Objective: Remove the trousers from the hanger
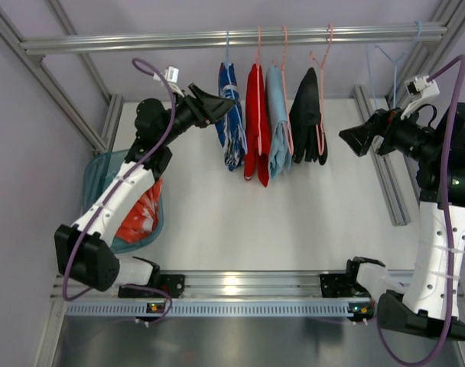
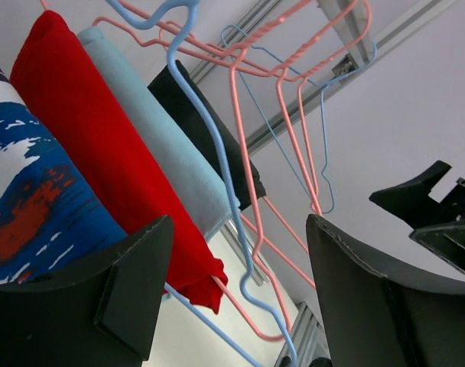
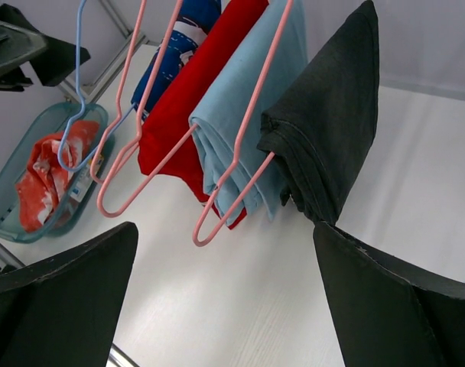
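Note:
The trousers (image 1: 231, 115), blue with white and red streaks, hang folded over the light-blue wire hanger (image 1: 227, 47) at the left end of the row on the rail. My left gripper (image 1: 219, 107) is up against their left side, jaws apart. In the left wrist view the trousers (image 2: 34, 206) lie by my left finger (image 2: 133, 283), and the hanger wire (image 2: 209, 145) runs through the gap of my gripper (image 2: 240, 222) without touching either finger. My right gripper (image 1: 349, 138) stands open to the right of the garments, holding nothing, as its own view of the gripper (image 3: 225, 229) confirms.
Right of the trousers hang a red garment (image 1: 255, 122), a light-blue one (image 1: 278, 126) and a black one (image 1: 309, 115) on pink hangers (image 3: 232, 164). A bare blue hanger (image 1: 393, 69) hangs at the rail's right end. A teal basket (image 1: 95, 180) with orange-red cloth sits at the left.

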`<state>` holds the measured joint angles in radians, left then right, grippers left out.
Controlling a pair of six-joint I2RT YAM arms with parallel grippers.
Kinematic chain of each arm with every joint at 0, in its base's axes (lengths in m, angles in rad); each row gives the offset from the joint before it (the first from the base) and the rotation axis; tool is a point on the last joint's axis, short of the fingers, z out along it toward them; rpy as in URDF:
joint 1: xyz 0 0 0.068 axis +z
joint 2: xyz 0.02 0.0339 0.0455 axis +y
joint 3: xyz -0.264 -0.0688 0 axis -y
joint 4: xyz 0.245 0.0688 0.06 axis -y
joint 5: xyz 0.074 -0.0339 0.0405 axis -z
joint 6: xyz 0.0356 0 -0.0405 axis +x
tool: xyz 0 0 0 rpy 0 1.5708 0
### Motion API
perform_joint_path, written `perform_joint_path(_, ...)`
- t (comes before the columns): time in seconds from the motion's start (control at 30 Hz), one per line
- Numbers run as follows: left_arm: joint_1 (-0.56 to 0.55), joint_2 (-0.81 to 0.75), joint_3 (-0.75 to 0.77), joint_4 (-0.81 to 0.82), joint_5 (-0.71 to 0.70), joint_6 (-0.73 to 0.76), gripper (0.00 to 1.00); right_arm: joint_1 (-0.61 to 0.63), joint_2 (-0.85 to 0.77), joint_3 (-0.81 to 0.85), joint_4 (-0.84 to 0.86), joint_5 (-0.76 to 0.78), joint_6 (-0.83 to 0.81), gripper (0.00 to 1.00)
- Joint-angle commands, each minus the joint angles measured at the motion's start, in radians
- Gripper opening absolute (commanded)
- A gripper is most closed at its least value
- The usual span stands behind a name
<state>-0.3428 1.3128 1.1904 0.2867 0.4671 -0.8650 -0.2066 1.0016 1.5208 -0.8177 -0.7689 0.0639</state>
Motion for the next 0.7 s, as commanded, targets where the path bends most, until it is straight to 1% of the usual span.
perform_joint_path(0.0,-0.016,0.066,0.087,0.153,-0.010,-0.075,0.74,0.003,0.003,0.039,0.068,0.003,0.025,0.99)
perform_joint_path(0.17,-0.028,0.170,0.161,0.183,-0.005,-0.127,0.69,0.001,-0.003,0.038,0.084,0.000,0.037,0.99)
perform_joint_path(0.23,-0.032,0.203,0.178,0.235,-0.001,-0.170,0.61,0.001,-0.004,0.041,0.083,0.002,0.033,0.99)
perform_joint_path(0.3,-0.035,0.220,0.195,0.247,-0.001,-0.206,0.55,0.001,-0.006,0.044,0.075,0.005,0.028,0.99)
perform_joint_path(0.33,-0.036,0.236,0.199,0.261,-0.001,-0.222,0.50,0.001,-0.009,0.044,0.074,0.005,0.021,0.99)
perform_joint_path(0.4,-0.038,0.247,0.196,0.304,0.010,-0.267,0.44,0.001,-0.012,0.042,0.071,0.002,0.019,0.99)
perform_joint_path(0.43,-0.038,0.258,0.204,0.324,0.011,-0.279,0.37,0.003,-0.014,0.041,0.071,0.000,0.020,1.00)
perform_joint_path(0.5,-0.039,0.270,0.212,0.333,0.022,-0.305,0.26,0.003,-0.014,0.039,0.074,-0.003,0.020,1.00)
perform_joint_path(0.53,-0.041,0.270,0.209,0.362,0.021,-0.315,0.09,0.001,-0.014,0.041,0.074,-0.003,0.025,0.99)
perform_joint_path(0.57,-0.041,0.267,0.204,0.368,0.016,-0.322,0.01,0.001,-0.014,0.041,0.077,-0.003,0.028,0.99)
perform_joint_path(0.67,-0.041,0.252,0.209,0.370,0.007,-0.331,0.00,0.001,-0.017,0.039,0.091,-0.012,0.042,0.99)
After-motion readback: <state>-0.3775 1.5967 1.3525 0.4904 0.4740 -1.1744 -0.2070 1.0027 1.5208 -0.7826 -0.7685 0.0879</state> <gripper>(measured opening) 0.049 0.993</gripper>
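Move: The near side wire of the blue hanger, which carries the blue patterned trousers, stands about 5 cm ahead of the left hand and 3 cm to its right, at its height. Those blue trousers hang some 17 cm straight ahead and 15 cm lower; the red trousers are at the same depth and height, roughly 10 cm to the right. From the idle right hand, the wire lies around 32 cm left and 15 cm ahead, about level. The blue hanger's near side wire is taken between the left fingers as the hand reaches about 5 cm forward and 4 cm to the right, slowing as it arrives. The wrist rolls about 15 degrees on the way, left side dropping, and tips slightly down; the fingers, well apart at first, shut almost fully and pinch the wire just below the twisted shoulder. ##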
